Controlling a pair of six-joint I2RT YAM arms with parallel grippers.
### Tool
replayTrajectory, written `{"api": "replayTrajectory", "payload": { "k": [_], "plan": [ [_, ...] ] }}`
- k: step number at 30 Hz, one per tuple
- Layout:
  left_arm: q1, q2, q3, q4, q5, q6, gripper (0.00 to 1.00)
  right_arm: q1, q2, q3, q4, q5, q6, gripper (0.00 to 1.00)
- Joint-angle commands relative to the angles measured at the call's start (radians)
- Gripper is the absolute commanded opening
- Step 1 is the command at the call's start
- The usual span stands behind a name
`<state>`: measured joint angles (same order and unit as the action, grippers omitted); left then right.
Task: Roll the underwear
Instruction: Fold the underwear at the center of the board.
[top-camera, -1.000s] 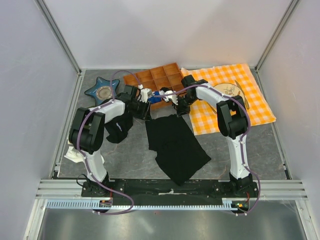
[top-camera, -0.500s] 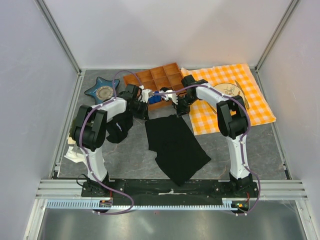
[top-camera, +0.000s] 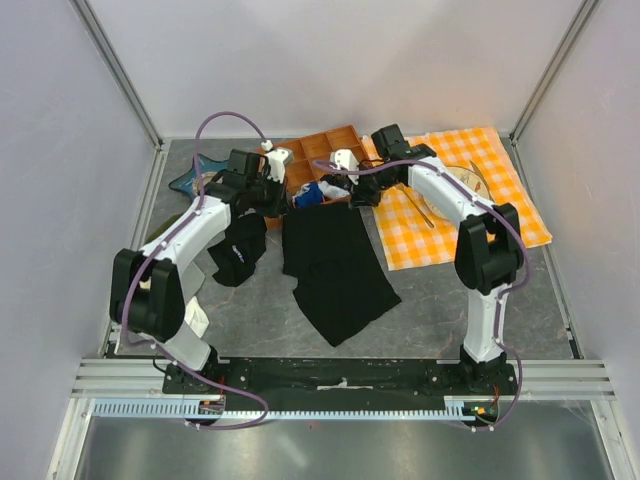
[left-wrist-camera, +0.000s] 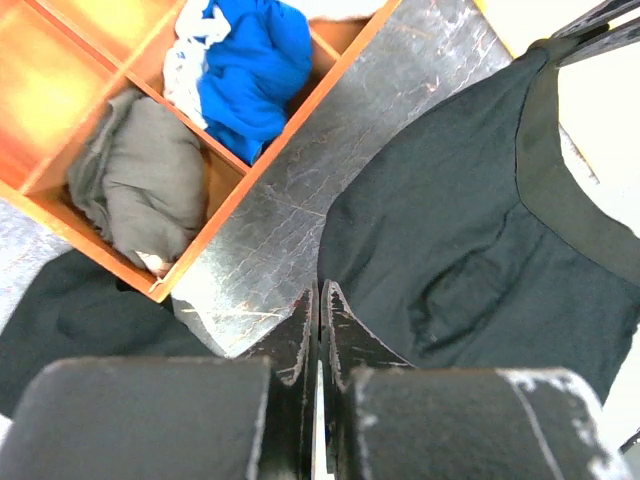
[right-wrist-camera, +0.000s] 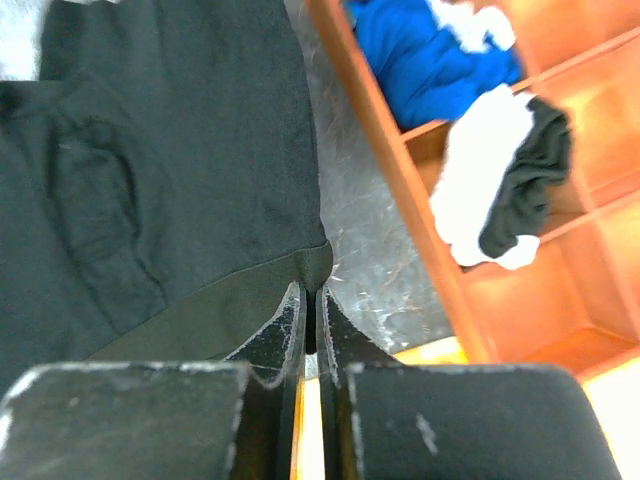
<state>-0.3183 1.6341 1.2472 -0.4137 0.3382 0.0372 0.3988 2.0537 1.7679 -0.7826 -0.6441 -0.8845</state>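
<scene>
The black underwear (top-camera: 335, 265) lies spread in the middle of the table, its far edge held up near the orange tray (top-camera: 320, 150). My left gripper (top-camera: 288, 203) is shut on the far left corner; in the left wrist view its fingertips (left-wrist-camera: 320, 292) pinch the underwear's (left-wrist-camera: 470, 240) edge. My right gripper (top-camera: 358, 198) is shut on the far right corner. In the right wrist view, that gripper (right-wrist-camera: 312, 290) clamps the end of the waistband (right-wrist-camera: 220, 310). The near part of the garment rests on the table.
The tray (left-wrist-camera: 280, 150) holds a blue cloth (left-wrist-camera: 255, 60), an olive-green cloth (left-wrist-camera: 150, 190) and a white-and-black bundle (right-wrist-camera: 500, 180). A smaller black cloth (top-camera: 238, 250) lies left of the underwear. An orange checked cloth (top-camera: 470, 190) covers the back right. A white cloth (top-camera: 190, 315) lies near the left base.
The left gripper has shut on the underwear. Both arms have risen, lifting the garment's far edge off the table.
</scene>
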Motion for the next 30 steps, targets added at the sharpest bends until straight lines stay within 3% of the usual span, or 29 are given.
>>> {"api": "replayTrajectory", "payload": {
  "k": [1, 8, 16, 30],
  "plan": [
    [-0.001, -0.097, 0.020, 0.004, -0.033, 0.035, 0.02, -0.005, -0.134, -0.031, 0.063, -0.068, 0.019, 0.00],
    [-0.021, -0.161, -0.043, -0.083, 0.102, -0.019, 0.02, -0.003, -0.266, -0.254, 0.080, -0.097, -0.097, 0.00],
    [-0.152, -0.232, -0.187, -0.068, 0.130, -0.129, 0.02, -0.003, -0.403, -0.521, 0.060, -0.052, -0.252, 0.00],
    [-0.304, -0.253, -0.296, -0.020, 0.104, -0.237, 0.02, -0.017, -0.405, -0.633, 0.010, -0.016, -0.370, 0.00]
  ]
}}
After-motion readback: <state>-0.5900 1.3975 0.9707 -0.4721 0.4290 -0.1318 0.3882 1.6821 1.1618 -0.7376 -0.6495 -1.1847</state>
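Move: The underwear's far leg corner is in the left hand, its far waistband corner in the right. From the left hand the near leg corner lies about 29 cm back, 12 right and 12 below; from the right hand the near waistband corner lies some 19 cm back, 11 right and 10 down. The divided tray is roughly 17 cm ahead and 8 right of the left hand, a black garment 11 left and 4 back; the checked cloth is about 25 right and 7 ahead of the right hand. The underwear's raised far edge, still pinched by both shut grippers, is carried up about 5 cm, then swept back towards the robot and down over the near half: left hand roughly 15 cm back and 6 right, right hand 12 back and 6 right. The left wrist turns some 10 degrees clockwise and steepens; the right turns about as much counter-clockwise. ##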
